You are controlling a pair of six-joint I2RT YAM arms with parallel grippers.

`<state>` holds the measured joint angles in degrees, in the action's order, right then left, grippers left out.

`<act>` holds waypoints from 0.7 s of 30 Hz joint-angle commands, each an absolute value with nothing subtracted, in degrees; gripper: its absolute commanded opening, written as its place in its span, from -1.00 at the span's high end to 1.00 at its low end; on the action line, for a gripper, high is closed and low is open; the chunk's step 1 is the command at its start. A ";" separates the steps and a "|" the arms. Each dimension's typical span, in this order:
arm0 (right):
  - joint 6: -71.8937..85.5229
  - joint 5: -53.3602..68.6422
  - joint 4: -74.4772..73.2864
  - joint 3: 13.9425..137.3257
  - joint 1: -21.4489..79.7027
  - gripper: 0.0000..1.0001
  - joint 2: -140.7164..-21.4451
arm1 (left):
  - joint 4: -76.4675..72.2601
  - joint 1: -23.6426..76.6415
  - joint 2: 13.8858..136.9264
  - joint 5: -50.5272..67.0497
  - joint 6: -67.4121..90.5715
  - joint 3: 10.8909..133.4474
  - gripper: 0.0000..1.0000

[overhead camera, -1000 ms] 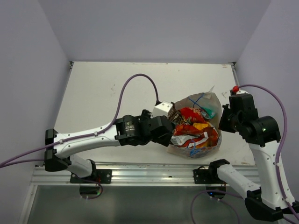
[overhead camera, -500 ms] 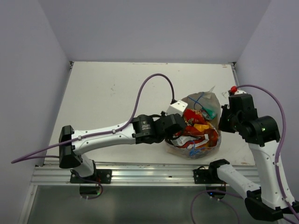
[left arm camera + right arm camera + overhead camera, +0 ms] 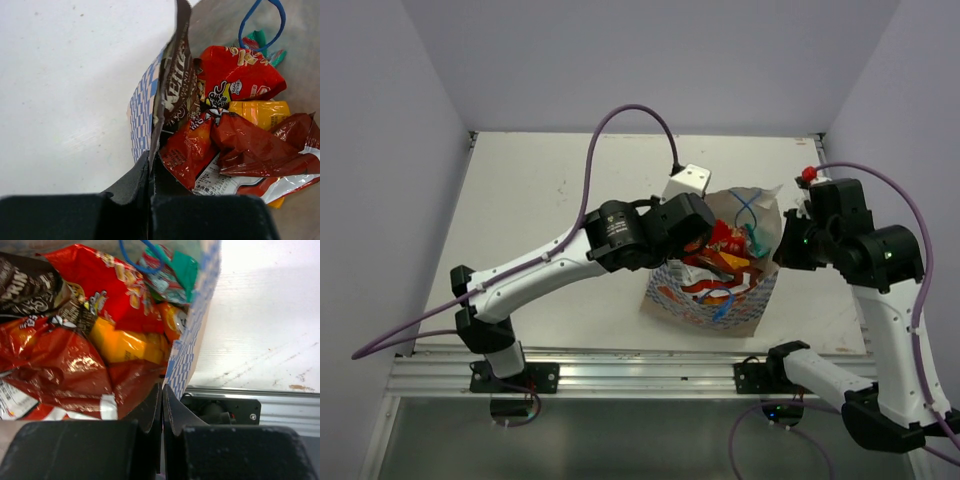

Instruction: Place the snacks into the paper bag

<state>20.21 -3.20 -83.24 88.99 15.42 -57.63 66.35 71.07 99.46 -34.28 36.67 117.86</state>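
Note:
The paper bag (image 3: 705, 305) stands near the table's front edge, blue-checked outside, mouth up, held between both arms. My left gripper (image 3: 692, 232) is shut on its left rim; in the left wrist view the jaws (image 3: 151, 159) pinch the paper edge (image 3: 142, 110). The bag's right wall (image 3: 195, 340) is pinched by my right gripper (image 3: 782, 250), whose jaws (image 3: 162, 389) are shut. Several snacks (image 3: 720, 262) lie inside: a brown packet (image 3: 175, 85), red packets (image 3: 235, 75), an orange-yellow one (image 3: 260, 112) and a teal one (image 3: 260, 40).
The white table (image 3: 550, 220) stretches left and behind the bag. An aluminium rail (image 3: 620, 370) runs along the near edge. A blue cord handle (image 3: 748, 205) loops over the bag's far side. Purple cables arch above both arms; walls close in on three sides.
My left gripper closed on the bag's left rim and rose toward the back. The bag was pulled up, and its blue-checked front now shows. The right gripper kept its hold.

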 commanded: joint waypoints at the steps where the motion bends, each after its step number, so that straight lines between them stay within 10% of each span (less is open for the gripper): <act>1: 18.90 1.40 -77.79 95.01 16.78 1.00 -58.96 | 67.93 69.53 94.93 -40.34 39.11 118.40 1.00; 21: 27.25 -8.70 -63.72 94.22 46.41 1.00 -71.89 | 75.32 64.16 80.86 -49.40 51.68 97.39 1.00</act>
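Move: Both closed grippers hold the paper bag by opposite sides: its middle is about 10 cm to the right of the left hand and 10 cm to the right hand's left, level with each fore and aft and some 10 cm lower. The clear table spot it is taken to lies about 4 cm left of the left hand and 24 cm left of the right, roughly 20 cm below. The teal packet is 4 cm left of the right hand, 4 cm ahead, 8 cm down. Carry the paper bag left towards the clear middle of the table with both grippers together, about 14 cm, keeping both shut on its side rims. Sink the left hand some 3 cm early on and let the right settle a little late in the sweep, turning both some 20 degrees counter-clockwise so the bag comes round squarer. ##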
